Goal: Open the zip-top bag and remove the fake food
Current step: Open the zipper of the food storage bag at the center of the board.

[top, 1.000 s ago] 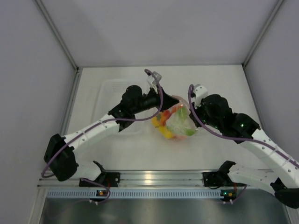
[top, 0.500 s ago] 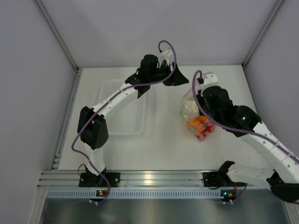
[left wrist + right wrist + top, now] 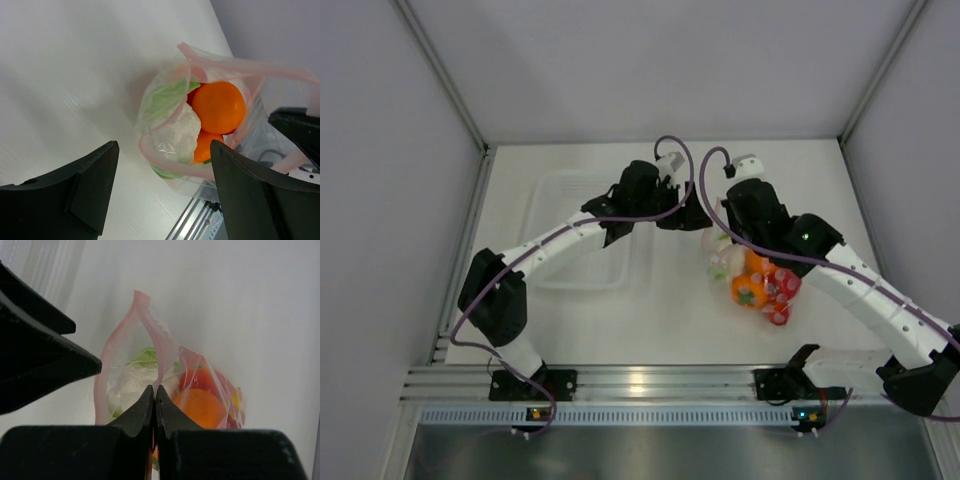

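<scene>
The zip-top bag [image 3: 752,280] hangs above the table at centre right, its pink-rimmed mouth [image 3: 165,160] spread open. My right gripper [image 3: 154,388] is shut on one pink lip of the bag [image 3: 150,335] and holds it up; from above, that gripper [image 3: 718,240] sits at the bag's top. The fake food is inside: an orange [image 3: 218,107], white cauliflower [image 3: 176,136], red and orange pieces [image 3: 765,290]. My left gripper [image 3: 165,190] is open and faces the mouth with nothing between its fingers. From above it [image 3: 692,212] is just left of the bag.
A rigid clear tray [image 3: 570,245] lies on the table at left, under the left arm. The aluminium rail [image 3: 640,380] runs along the near edge. White walls close the table on three sides. The left gripper's black fingers [image 3: 40,360] fill the left of the right wrist view.
My left gripper let go of the bag and opened, swung up to the back, then came back beside the mouth. The right gripper carried the bag to the right.
</scene>
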### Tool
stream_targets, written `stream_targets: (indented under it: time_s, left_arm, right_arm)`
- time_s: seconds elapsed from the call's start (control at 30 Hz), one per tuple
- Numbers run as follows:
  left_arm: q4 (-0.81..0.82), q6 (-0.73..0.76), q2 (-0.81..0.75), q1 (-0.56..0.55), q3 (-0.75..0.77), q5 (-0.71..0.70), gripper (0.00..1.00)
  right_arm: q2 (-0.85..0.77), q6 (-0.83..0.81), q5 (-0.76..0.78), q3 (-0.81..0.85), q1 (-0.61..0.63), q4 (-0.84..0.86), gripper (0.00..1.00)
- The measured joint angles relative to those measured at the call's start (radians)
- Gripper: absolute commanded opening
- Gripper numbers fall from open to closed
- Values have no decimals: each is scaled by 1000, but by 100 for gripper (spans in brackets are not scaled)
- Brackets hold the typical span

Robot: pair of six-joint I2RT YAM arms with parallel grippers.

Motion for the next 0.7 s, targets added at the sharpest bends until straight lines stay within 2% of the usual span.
stream_targets:
  time_s: [0.17,0.27,0.4,0.47,0.63,0.7]
  left_arm:
    - [49,7,-63,-24,-92,2,80]
    - [100,-14,-56,-23,-156,21,80]
    - [123,-36,-18,-23,-168,10,78]
    - [137,-48,-1,-23,-168,2,71]
    - [196,-100,45,-23,-167,17,61]
    - [209,-119,68,-25,-167,26,46]
  right_arm:
    - [-7,1,-35,-32,-23,46,0]
    - [-12,2,-68,-56,-44,70,0]
    - [-31,1,-116,-81,-51,98,0]
    - [-45,1,-137,-88,-51,108,0]
    - [-74,0,-166,-97,-53,116,0]
    - [-78,-1,-174,-102,-53,119,0]
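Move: The free left rim of the bag's mouth hangs roughly 8 cm below my open left fingers, about 2 cm back and 3 cm right. My right fingertips, pinching the opposite rim, are about level in height with my left hand, some 4 cm back and 7 cm right of it; from them the free rim is about 2 cm ahead, 4 cm left and 8 cm down. The lettuce in the bag sits about 5 cm back, 6 cm right and 13 cm below my left hand. I draw my left hand back 2 to 3 cm, then sink it about 6 cm onto the bag's free rim, easing slightly right near the end and starting to close the wide-open fingers around the rim, one inside the mouth and one outside. My right hand keeps its pinch on the opposite rim, rolling a little and shifting about 1 cm left. ##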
